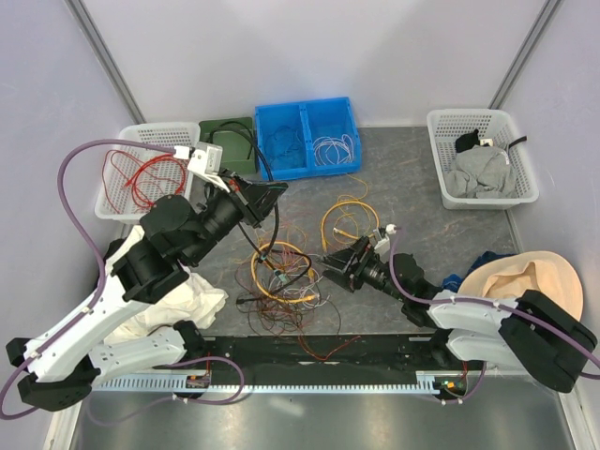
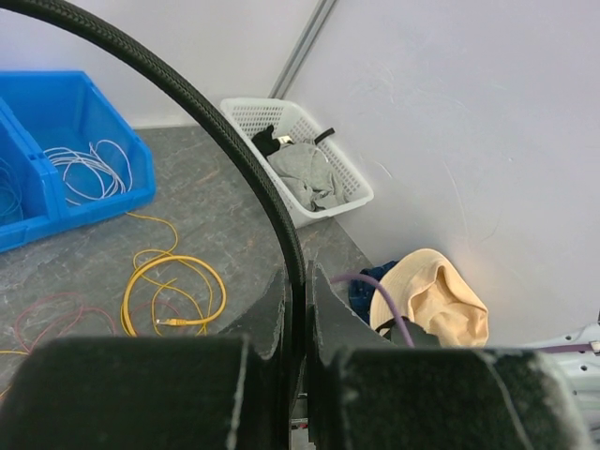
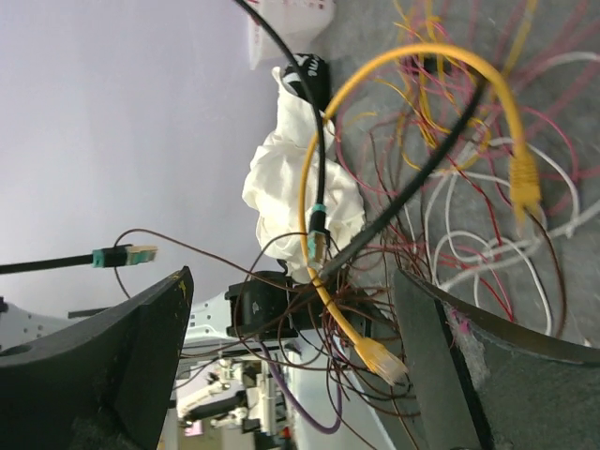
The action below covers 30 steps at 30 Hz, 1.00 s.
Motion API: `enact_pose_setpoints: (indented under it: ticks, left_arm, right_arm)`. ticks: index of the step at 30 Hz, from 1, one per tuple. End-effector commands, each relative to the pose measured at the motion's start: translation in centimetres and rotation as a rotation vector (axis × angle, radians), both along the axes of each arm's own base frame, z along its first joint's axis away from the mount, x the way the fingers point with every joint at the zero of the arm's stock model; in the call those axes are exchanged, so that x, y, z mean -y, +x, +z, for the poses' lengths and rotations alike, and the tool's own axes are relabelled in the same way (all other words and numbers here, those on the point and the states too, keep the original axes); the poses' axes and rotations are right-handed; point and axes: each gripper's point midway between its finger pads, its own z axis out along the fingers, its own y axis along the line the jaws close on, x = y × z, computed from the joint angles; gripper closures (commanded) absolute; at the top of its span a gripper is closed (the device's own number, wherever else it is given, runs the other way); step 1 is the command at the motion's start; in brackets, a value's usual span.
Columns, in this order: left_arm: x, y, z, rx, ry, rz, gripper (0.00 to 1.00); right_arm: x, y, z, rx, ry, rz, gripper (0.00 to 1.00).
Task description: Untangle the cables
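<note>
The cables (image 1: 281, 277) lie as a tangled heap of yellow-orange loops and fine red, brown and white strands in the middle of the table. My left gripper (image 1: 269, 195) hangs above the heap's far-left side, shut on the thick black cable (image 2: 236, 148). That cable runs up between its closed fingers (image 2: 330, 309). My right gripper (image 1: 334, 262) sits at the heap's right edge, low and open. In the right wrist view a yellow cable end with its plug (image 3: 380, 358) and thin brown strands hang between its spread fingers (image 3: 436, 366), untouched. A separate yellow loop (image 1: 325, 225) lies just behind.
A blue bin (image 1: 307, 112) with white wire and a dark green tray (image 1: 217, 131) stand at the back. A white basket (image 1: 141, 131) with red wires is far left, and another (image 1: 481, 117) with grey cloth is far right. A white cloth (image 1: 192, 305) and a tan hat (image 1: 525, 281) flank the heap.
</note>
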Motion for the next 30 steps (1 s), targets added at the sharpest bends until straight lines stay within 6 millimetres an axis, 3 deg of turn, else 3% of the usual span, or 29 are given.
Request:
enact_pose_setpoints:
  ticks: [1, 9, 10, 16, 25, 28, 29, 30]
  left_arm:
    - [-1.2, -0.3, 2.3, 0.070, -0.076, 0.021, 0.98]
    - [-1.3, -0.5, 2.2, 0.079, -0.079, 0.019, 0.98]
    - [-1.2, -0.5, 2.3, 0.080, -0.080, 0.016, 0.98]
    - [-1.2, -0.9, 2.5, 0.087, -0.085, -0.002, 0.98]
    - [-1.3, -1.3, 1.8, 0.070, -0.092, -0.019, 0.98]
    - [-1.4, -1.5, 1.4, 0.060, -0.094, -0.023, 0.98]
    - [-1.5, -1.7, 1.3, 0.058, -0.093, -0.026, 0.98]
    - [-1.6, -1.7, 1.2, 0.053, -0.094, -0.024, 0.98]
  right_arm:
    - [0.0, -0.3, 3.5, -0.001, 0.158, -0.009, 0.06]
    - [-1.4, -0.1, 2.5, -0.022, 0.121, 0.011, 0.07]
    - [-1.9, -0.1, 1.4, -0.049, 0.102, 0.018, 0.07]
    - [-4.1, -0.9, -0.5, -0.086, 0.069, 0.058, 0.09]
    - [-6.5, 2.2, -0.7, -0.039, 0.116, 0.002, 0.13]
    - [-7.1, 3.2, -0.5, -0.016, 0.147, -0.013, 0.34]
    - [-7.1, 3.5, 0.4, 0.008, 0.178, -0.022, 0.58]
    - [-7.2, 3.6, 0.5, 0.015, 0.181, -0.022, 0.70]
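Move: The right hand, open, goes for the hanging strand of black cable, roughly 7 cm to its left, 2 cm ahead and 4 cm below. About 12 cm below the hand lie the yellow loop, some 12 cm left and 2 cm ahead; the red and white tangle, 11 cm left and 6 cm back; and the yellow coil, 15 cm ahead and 6 cm right. From the left hand, that strand is about 3 cm back, 3 cm right and 30 cm down. After a brief near-standstill, the right hand reaches left about 6.5 cm and sinks some 4 cm towards the black strand under the left hand, drawing back slightly as it drops and then easing forward to end about 2 cm farther out. Its wide-open fingers begin closing only at the end of the reach, to a little over half open with the black strand between them, while the left hand stays high and nearly still, keeping its pinch on the black cable. ##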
